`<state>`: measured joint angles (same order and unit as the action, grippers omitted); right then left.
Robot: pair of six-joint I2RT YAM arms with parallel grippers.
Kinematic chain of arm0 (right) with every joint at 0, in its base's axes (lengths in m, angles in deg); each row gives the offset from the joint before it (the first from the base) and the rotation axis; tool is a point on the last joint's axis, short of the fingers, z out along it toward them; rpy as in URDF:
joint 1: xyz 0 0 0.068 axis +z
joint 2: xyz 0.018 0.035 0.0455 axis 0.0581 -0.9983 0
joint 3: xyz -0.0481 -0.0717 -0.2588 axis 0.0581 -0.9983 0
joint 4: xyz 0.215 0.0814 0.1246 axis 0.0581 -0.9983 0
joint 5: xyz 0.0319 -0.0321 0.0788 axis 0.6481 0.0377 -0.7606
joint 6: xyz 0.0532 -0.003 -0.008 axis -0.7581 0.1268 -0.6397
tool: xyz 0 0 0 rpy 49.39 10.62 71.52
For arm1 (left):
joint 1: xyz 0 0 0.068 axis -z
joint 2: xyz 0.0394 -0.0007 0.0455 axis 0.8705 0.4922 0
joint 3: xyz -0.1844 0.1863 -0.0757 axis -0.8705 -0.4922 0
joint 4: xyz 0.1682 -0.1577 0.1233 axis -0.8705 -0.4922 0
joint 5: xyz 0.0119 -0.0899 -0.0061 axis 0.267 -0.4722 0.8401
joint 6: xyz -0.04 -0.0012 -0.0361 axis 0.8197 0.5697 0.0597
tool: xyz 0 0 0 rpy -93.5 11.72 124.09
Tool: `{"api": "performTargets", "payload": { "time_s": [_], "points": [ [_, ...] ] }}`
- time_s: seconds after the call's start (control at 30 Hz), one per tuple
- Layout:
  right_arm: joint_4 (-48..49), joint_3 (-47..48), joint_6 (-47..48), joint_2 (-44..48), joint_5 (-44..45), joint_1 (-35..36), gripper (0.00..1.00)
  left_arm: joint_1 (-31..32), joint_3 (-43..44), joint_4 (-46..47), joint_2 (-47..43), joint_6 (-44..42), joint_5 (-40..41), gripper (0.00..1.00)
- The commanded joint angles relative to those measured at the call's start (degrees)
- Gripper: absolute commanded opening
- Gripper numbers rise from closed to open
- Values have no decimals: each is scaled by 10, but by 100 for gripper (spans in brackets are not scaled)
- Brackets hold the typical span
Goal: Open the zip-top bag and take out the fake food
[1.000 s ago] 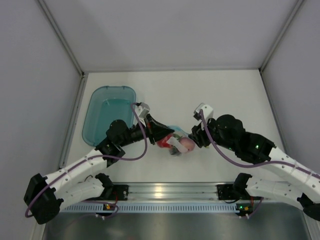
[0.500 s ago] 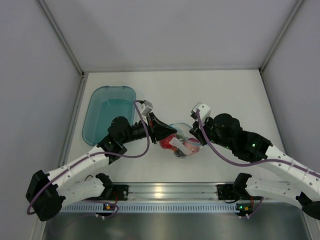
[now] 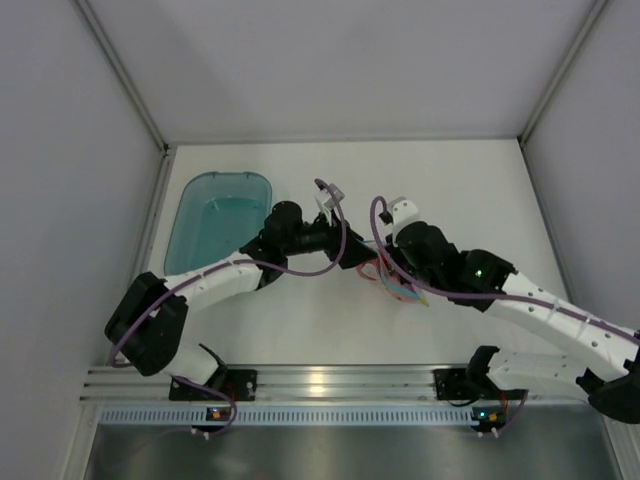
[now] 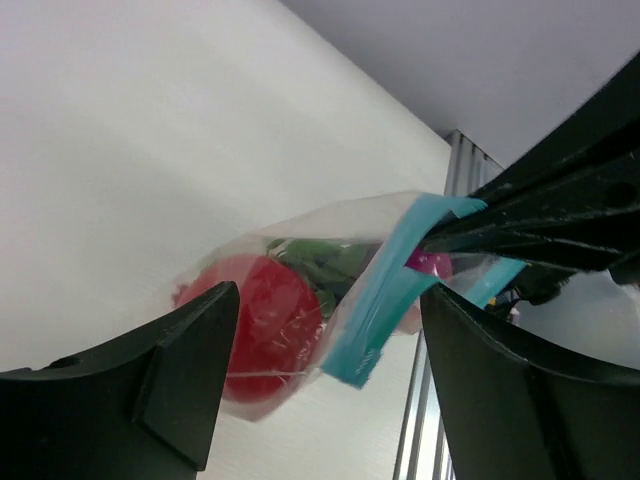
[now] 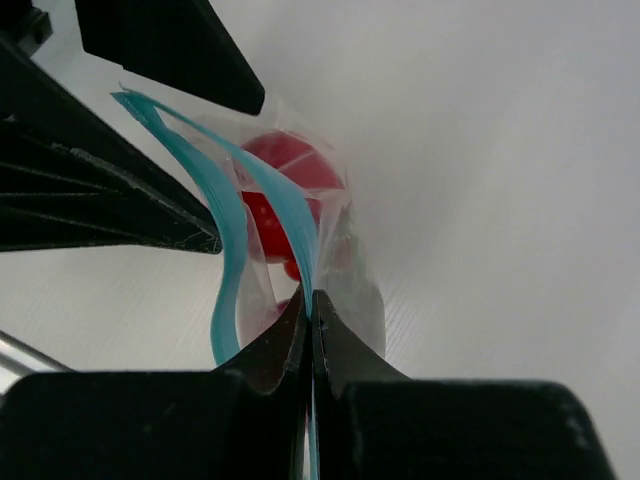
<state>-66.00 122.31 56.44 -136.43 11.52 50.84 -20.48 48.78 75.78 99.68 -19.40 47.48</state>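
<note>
The zip-top bag (image 4: 300,290) is a small clear pouch with a light blue zip strip (image 4: 385,290), hanging just above the table. My right gripper (image 5: 310,300) is shut on one lip of that strip (image 5: 290,215); the other lip (image 5: 225,250) bows away, so the mouth gapes. Fake food shows inside: a red ball (image 4: 250,320), a green piece (image 4: 320,260) and a pink piece (image 4: 432,263). My left gripper (image 4: 328,300) stands open with the bag between its fingers, touching neither. In the top view the two grippers, left (image 3: 360,258) and right (image 3: 385,268), meet at mid-table over the bag (image 3: 398,285).
A translucent teal tub (image 3: 215,225) lies at the back left of the white table (image 3: 470,190). A metal rail (image 3: 320,385) runs along the near edge. Grey walls close in the sides and back.
My left gripper has opened and let go of the bag while its arm stretched out to the right. The right gripper shut on the zip strip and the bag shifted right.
</note>
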Motion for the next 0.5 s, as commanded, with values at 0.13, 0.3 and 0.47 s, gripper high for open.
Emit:
{"api": "performTargets", "payload": {
  "time_s": [0.13, 0.3, 0.47],
  "points": [
    [56, 12, -93, -54, 110, -6, 0, 5, -29, 18, -15, 76, 112, 98],
    [109, 1, -117, -68, 159, -6, 0, 34, -101, 5, -80, 140, 271, 98],
    [143, -3, -160, -96, 194, -6, 0, 91, -83, -90, -81, 171, 419, 98]
  ]
}}
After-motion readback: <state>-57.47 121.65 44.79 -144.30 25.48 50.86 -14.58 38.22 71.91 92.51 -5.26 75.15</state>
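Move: The left hand, fingers already well apart, has the bag mouth just below: about 1 cm back, 2 cm right and 3 cm down, with the tomato inside some 2 cm ahead, 3 cm right and 8 cm below the hand, and the purple food about 4 cm back, 5 cm right and 8 cm down. The right hand holds the zip strip; the mouth's middle lies about 3 cm ahead, 3 cm left and 2 cm down from it. The left hand sinks about 5 cm beside the bag mouth and then draws some 3 cm left, its fingers spreading fully while the wrist turns counter-clockwise so they swing from pointing right towards forward, one fingertip ending against the loose zip strip. Meanwhile the right hand keeps its pinch on the strip and carries it about 4 cm forward with a slight dip, turning some 15 degrees clockwise. ##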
